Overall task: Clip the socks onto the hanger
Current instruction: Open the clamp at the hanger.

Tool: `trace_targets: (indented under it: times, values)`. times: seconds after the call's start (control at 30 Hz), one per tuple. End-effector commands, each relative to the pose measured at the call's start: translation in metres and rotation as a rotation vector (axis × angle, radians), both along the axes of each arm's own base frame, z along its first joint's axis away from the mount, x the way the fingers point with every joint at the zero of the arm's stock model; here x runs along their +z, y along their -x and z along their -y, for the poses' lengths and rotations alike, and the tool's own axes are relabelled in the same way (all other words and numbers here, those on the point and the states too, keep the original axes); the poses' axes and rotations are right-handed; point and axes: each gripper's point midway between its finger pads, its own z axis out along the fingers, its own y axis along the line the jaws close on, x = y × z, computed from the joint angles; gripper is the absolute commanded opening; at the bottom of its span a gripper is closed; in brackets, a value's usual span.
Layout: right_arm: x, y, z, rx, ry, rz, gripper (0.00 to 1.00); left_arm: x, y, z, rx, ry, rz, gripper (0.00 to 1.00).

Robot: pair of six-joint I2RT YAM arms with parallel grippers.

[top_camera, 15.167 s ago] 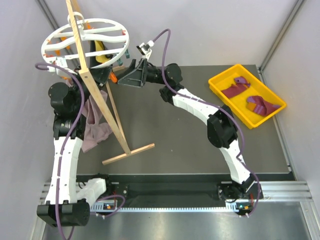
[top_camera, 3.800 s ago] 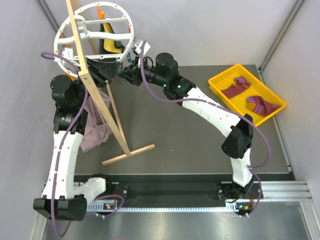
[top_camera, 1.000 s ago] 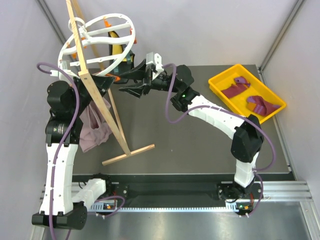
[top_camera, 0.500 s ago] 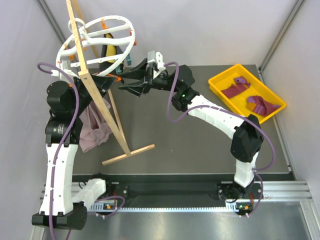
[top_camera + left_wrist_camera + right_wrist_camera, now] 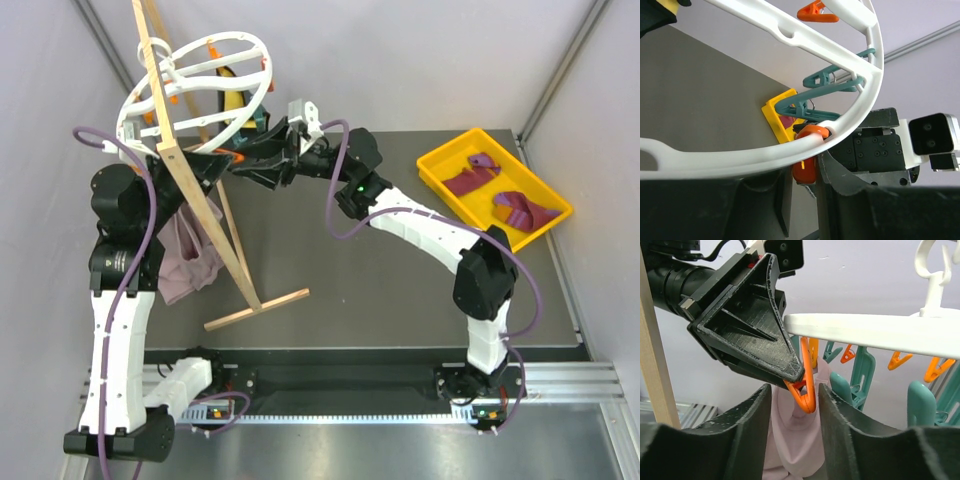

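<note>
The white wheel-shaped hanger [image 5: 266, 75] hangs tilted by the wooden stand at the back left. My left gripper [image 5: 222, 158] [image 5: 804, 175] is shut on an orange clip [image 5: 805, 167] under the hanger's rim [image 5: 740, 157]. My right gripper [image 5: 250, 158] [image 5: 795, 390] is open. Its fingers stand either side of that same orange clip [image 5: 808, 397], apart from it, with the left gripper's black finger [image 5: 750, 335] just above. Two maroon socks [image 5: 472, 172] [image 5: 522, 210] lie in the yellow tray [image 5: 440, 160] at the right, far from both grippers.
The wooden stand's foot [image 5: 258, 307] rests on the table left of centre. A pale mauve cloth [image 5: 185, 262] [image 5: 795, 450] hangs below the hanger. A yellow-and-black garment [image 5: 232, 100] is clipped inside the wheel. Teal clips [image 5: 862, 372] crowd the rim beside my right fingers.
My right gripper has stayed at the hanger's rim, and its fingers have narrowed around the orange clip. The left gripper keeps its hold.
</note>
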Motion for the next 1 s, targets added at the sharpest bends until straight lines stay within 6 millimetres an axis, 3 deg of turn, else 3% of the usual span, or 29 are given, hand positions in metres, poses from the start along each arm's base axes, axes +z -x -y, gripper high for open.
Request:
trace_targets:
  times: [0.0, 0.17, 0.27, 0.3, 0.4, 0.47, 0.5, 0.63, 0.73, 0.8, 0.97]
  values:
    - [0.025, 0.012, -0.001, 0.025, -0.055, 0.049, 0.41, 0.03, 0.013, 0.003, -0.024, 0.011, 0.107, 0.0]
    - [0.025, 0.011, -0.002, 0.017, -0.059, 0.038, 0.32, 0.028, 0.013, 0.004, -0.029, 0.012, 0.105, 0.0]
    - [0.028, 0.011, -0.001, 0.017, -0.067, 0.027, 0.19, 0.026, 0.012, 0.003, -0.027, 0.01, 0.101, 0.0]
    - [0.029, 0.011, -0.001, 0.012, -0.071, 0.021, 0.03, 0.025, 0.012, 0.003, -0.026, 0.01, 0.1, 0.0]
    - [0.031, 0.009, -0.001, 0.0, -0.07, 0.007, 0.0, 0.025, 0.012, 0.003, -0.024, 0.01, 0.101, 0.02]
    - [0.033, 0.008, 0.0, -0.004, -0.066, -0.019, 0.0, 0.026, 0.012, 0.002, -0.021, 0.005, 0.11, 0.14]
    - [0.035, 0.008, 0.001, -0.005, -0.07, -0.033, 0.0, 0.026, 0.012, 0.001, -0.011, -0.001, 0.113, 0.39]
    - [0.036, 0.011, 0.001, 0.02, -0.06, -0.132, 0.0, 0.024, 0.009, -0.005, 0.025, -0.021, 0.125, 0.68]
    - [0.034, 0.012, -0.002, 0.057, -0.041, -0.255, 0.0, 0.022, 0.008, -0.014, 0.08, -0.037, 0.148, 0.79]
    - [0.028, 0.015, -0.006, 0.152, -0.007, -0.438, 0.0, 0.033, 0.015, -0.021, 0.123, -0.043, 0.243, 0.83]
    - [0.031, 0.023, -0.004, 0.311, -0.02, -0.671, 0.0, 0.033, 0.017, -0.026, 0.154, -0.059, 0.277, 0.83]
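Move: The orange clip hanging from the hanger's rim is already between the left hand's fingertips, about 1 cm ahead and 1 cm to the right. From the right hand the clip's middle lies some 2 cm to the left, about level fore and aft and 1 cm higher, its lower end between the open fingers. The white rim passes 4 cm above and 2 cm left of the right hand; the nearest teal clip is roughly 5 cm ahead of that hand, 1 cm left and 1 cm above. Easing barely half a centimetre left, the right hand closes its fingers on the lower end of the orange clip. Only then does the left hand open wide, let the clip go and draw off left and back about 2 cm, fingers tipping slightly up. Keeping its pinch, the right rolls some 25 degrees, front side dipping, and lifts up and back a good centimetre. ##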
